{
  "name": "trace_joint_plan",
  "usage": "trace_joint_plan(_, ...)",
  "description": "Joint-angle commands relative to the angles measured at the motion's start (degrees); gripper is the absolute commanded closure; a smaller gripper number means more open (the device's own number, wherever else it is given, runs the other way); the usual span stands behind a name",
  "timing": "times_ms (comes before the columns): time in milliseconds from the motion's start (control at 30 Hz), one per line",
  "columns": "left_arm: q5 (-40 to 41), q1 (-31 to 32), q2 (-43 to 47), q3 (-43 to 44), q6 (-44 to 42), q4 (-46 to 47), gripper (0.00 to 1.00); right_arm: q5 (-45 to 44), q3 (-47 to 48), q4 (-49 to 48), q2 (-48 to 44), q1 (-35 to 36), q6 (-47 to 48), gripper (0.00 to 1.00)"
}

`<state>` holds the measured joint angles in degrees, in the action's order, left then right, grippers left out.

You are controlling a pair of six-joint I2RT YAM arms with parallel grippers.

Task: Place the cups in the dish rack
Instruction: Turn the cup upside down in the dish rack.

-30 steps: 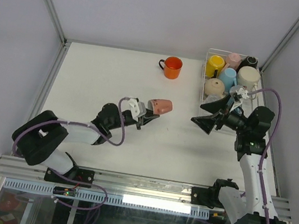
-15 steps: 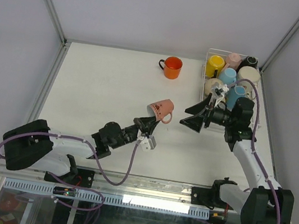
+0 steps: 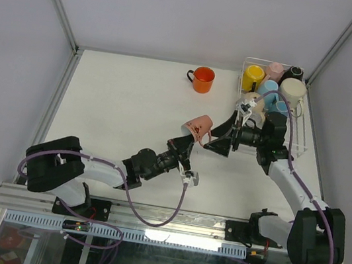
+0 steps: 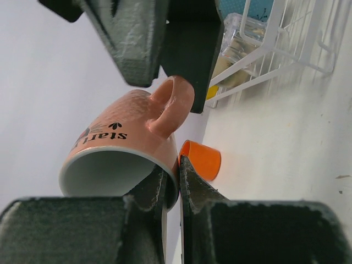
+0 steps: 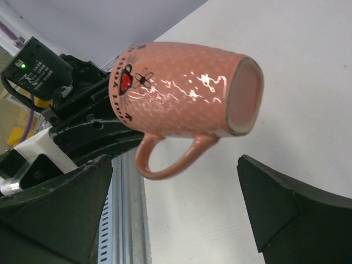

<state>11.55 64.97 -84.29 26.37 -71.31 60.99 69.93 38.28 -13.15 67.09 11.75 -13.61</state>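
Note:
My left gripper (image 3: 189,136) is shut on the rim of a pink cup (image 3: 200,126), held above the table on its side with the handle toward the right arm. In the left wrist view one finger is inside the pink cup (image 4: 124,148) and one outside. My right gripper (image 3: 219,145) stands open just right of it. In the right wrist view its fingers (image 5: 71,203) flank the space below the pink cup (image 5: 187,93) without touching it. An orange cup (image 3: 203,79) stands at the back of the table. The dish rack (image 3: 304,139) at the back right holds several cups.
In the rack I see a yellow cup (image 3: 253,74), a blue cup (image 3: 268,89), a beige cup (image 3: 292,90) and a black cup (image 3: 296,72). The right arm partly covers the rack's near end. A metal rail (image 3: 169,218) runs along the table's near edge.
The left arm has carried the pink cup up and to the right. The right gripper, still open, has moved left from the rack to meet it.

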Motion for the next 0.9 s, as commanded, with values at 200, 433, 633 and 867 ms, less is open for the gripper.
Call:
trace_joint_plan(200,2.7,2.2,-6.3,5.0,-9.0,17.5,1.0,11.2,1.3,-7.8,-1.0,2.1,-22.2,0.13)
trace_joint_plan(433,3.2,3.0,-6.6,4.9,-7.8,20.5,1.0,11.7,0.9,-10.9,-1.5,2.4,-25.8,0.16)
trace_joint_plan(633,3.5,4.0,-4.8,3.4,-7.5,22.1,1.0,10.9,0.8,-12.5,-2.4,2.5,-27.3,0.19)
trace_joint_plan(867,3.1,6.0,-4.8,2.7,-8.7,20.2,1.0,10.0,0.9,-12.6,-2.8,2.5,-27.3,0.24)
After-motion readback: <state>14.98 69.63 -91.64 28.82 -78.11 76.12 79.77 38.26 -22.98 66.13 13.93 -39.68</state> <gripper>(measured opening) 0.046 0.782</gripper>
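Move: The left fingers hold the pink cup by its rim, its middle about 3 cm ahead, 3 cm right and 3 cm above them; the open right gripper waits some 11 cm to the left hand's right and 2 cm farther out. From the right hand the cup is about 8 cm left, 1 cm ahead and 2 cm up. The orange mug lies some 23 cm ahead, 8 cm left and 15 cm below the right hand, the clear glass in the rack 11 cm ahead, 13 cm right and 12 cm below. Back about 5 cm and up 3 to 4 cm goes the right hand beside the cup, rolling its front side down and swinging its fingers slightly back, some 20 degrees in all, while they close partway around the cup's foot end. The left hand keeps its rim pinch, easing 2 cm right towards the right fingers, then rising about 3 cm and tilting up slightly. ##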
